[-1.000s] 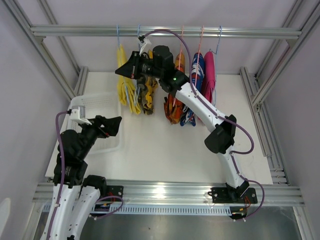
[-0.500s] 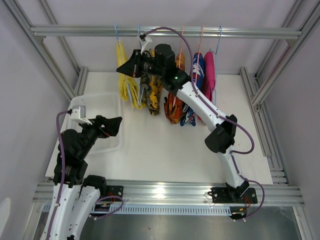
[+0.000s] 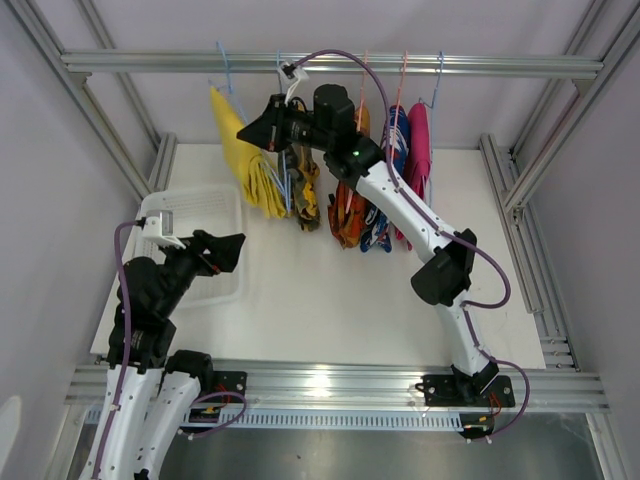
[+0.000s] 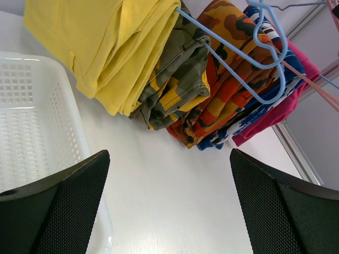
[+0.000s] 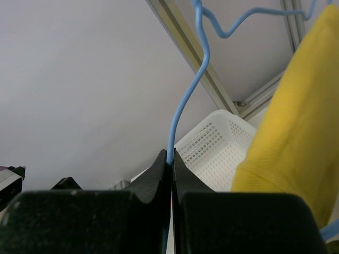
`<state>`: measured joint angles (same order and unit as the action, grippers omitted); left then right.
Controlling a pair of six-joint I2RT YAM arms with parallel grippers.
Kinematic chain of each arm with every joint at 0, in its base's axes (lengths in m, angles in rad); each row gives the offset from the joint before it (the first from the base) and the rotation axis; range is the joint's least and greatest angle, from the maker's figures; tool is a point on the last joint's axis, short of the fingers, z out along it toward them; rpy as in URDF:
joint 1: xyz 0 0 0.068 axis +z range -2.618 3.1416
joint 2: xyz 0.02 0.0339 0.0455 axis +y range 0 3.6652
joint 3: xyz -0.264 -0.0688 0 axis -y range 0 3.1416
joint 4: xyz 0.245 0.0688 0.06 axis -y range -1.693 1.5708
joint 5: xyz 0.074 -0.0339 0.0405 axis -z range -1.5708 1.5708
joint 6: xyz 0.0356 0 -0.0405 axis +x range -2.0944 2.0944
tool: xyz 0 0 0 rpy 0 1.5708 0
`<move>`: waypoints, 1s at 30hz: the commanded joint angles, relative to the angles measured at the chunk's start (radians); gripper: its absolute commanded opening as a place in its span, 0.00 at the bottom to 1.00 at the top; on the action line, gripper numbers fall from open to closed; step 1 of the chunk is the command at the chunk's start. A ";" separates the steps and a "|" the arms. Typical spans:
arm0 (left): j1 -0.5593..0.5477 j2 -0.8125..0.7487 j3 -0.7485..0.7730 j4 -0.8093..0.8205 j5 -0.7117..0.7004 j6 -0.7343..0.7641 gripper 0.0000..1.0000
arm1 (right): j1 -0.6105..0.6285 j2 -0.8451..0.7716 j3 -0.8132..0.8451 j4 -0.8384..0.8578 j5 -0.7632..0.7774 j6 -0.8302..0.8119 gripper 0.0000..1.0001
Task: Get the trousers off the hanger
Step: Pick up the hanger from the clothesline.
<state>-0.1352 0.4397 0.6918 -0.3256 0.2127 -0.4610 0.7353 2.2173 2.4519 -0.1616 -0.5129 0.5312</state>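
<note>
Several small trousers hang on wire hangers from the top rail [image 3: 150, 63]: plain yellow [image 3: 248, 150], camouflage [image 3: 303, 190], orange patterned [image 3: 347, 215], blue-red-white [image 3: 395, 140] and magenta [image 3: 417, 150]. My right gripper [image 3: 262, 125] is up at the rail, shut on the thin blue hanger wire [image 5: 183, 106] in front of the yellow trousers [image 5: 296, 137]; the wire runs up from between the fingertips [image 5: 170, 159]. My left gripper [image 3: 228, 245] hovers open and holds nothing over the table, by the basket. Its view looks up at the yellow trousers [image 4: 100, 47], camouflage pair [image 4: 177, 79] and orange pair [image 4: 228, 79].
A white perforated basket [image 3: 200, 205] sits on the table's left side, right beside my left gripper [image 4: 169, 206]; its rim [image 4: 32, 121] fills that view's left. Aluminium frame posts border the table on both sides. The right arm reaches across in front of the hanging garments.
The yellow trousers and their blue hanger have swung out to the left and tilted, with my right gripper shifting slightly right and up. The left arm has not moved.
</note>
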 commanded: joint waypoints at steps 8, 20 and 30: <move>0.003 0.002 -0.009 -0.009 -0.007 0.018 1.00 | 0.030 -0.272 -0.076 0.218 0.028 -0.102 0.00; 0.003 0.008 -0.008 -0.016 -0.013 0.021 1.00 | 0.024 -0.246 -0.079 0.378 0.040 0.053 0.00; 0.003 0.005 -0.009 -0.016 -0.013 0.022 0.99 | 0.026 -0.284 -0.044 0.315 0.103 0.015 0.00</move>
<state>-0.1352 0.4450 0.6857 -0.3500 0.2104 -0.4606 0.7597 2.0678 2.3245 -0.0475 -0.4351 0.5751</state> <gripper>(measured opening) 0.994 0.033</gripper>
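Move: The right fingers are already shut on the blue hanger. From them, the clothesline where its hook sits is about 9 cm ahead, 4 cm left and 10 cm up. The yellow trousers hang some 5 cm ahead, 2 cm left and 10 cm below; the camouflage trousers about 5 cm ahead, 12 cm right and 10 cm below. From the idle left hand, the clothesline spot is roughly 25 cm ahead, level sideways and 23 cm up. Keeping its pinch on the blue hanger's wire, the right hand lifts it about 6 cm to free the hook from the clothesline. It slides some 3 cm to the right on the way up, then eases a little left again and draws back 2–3 cm, fingertips tipping up slightly. ##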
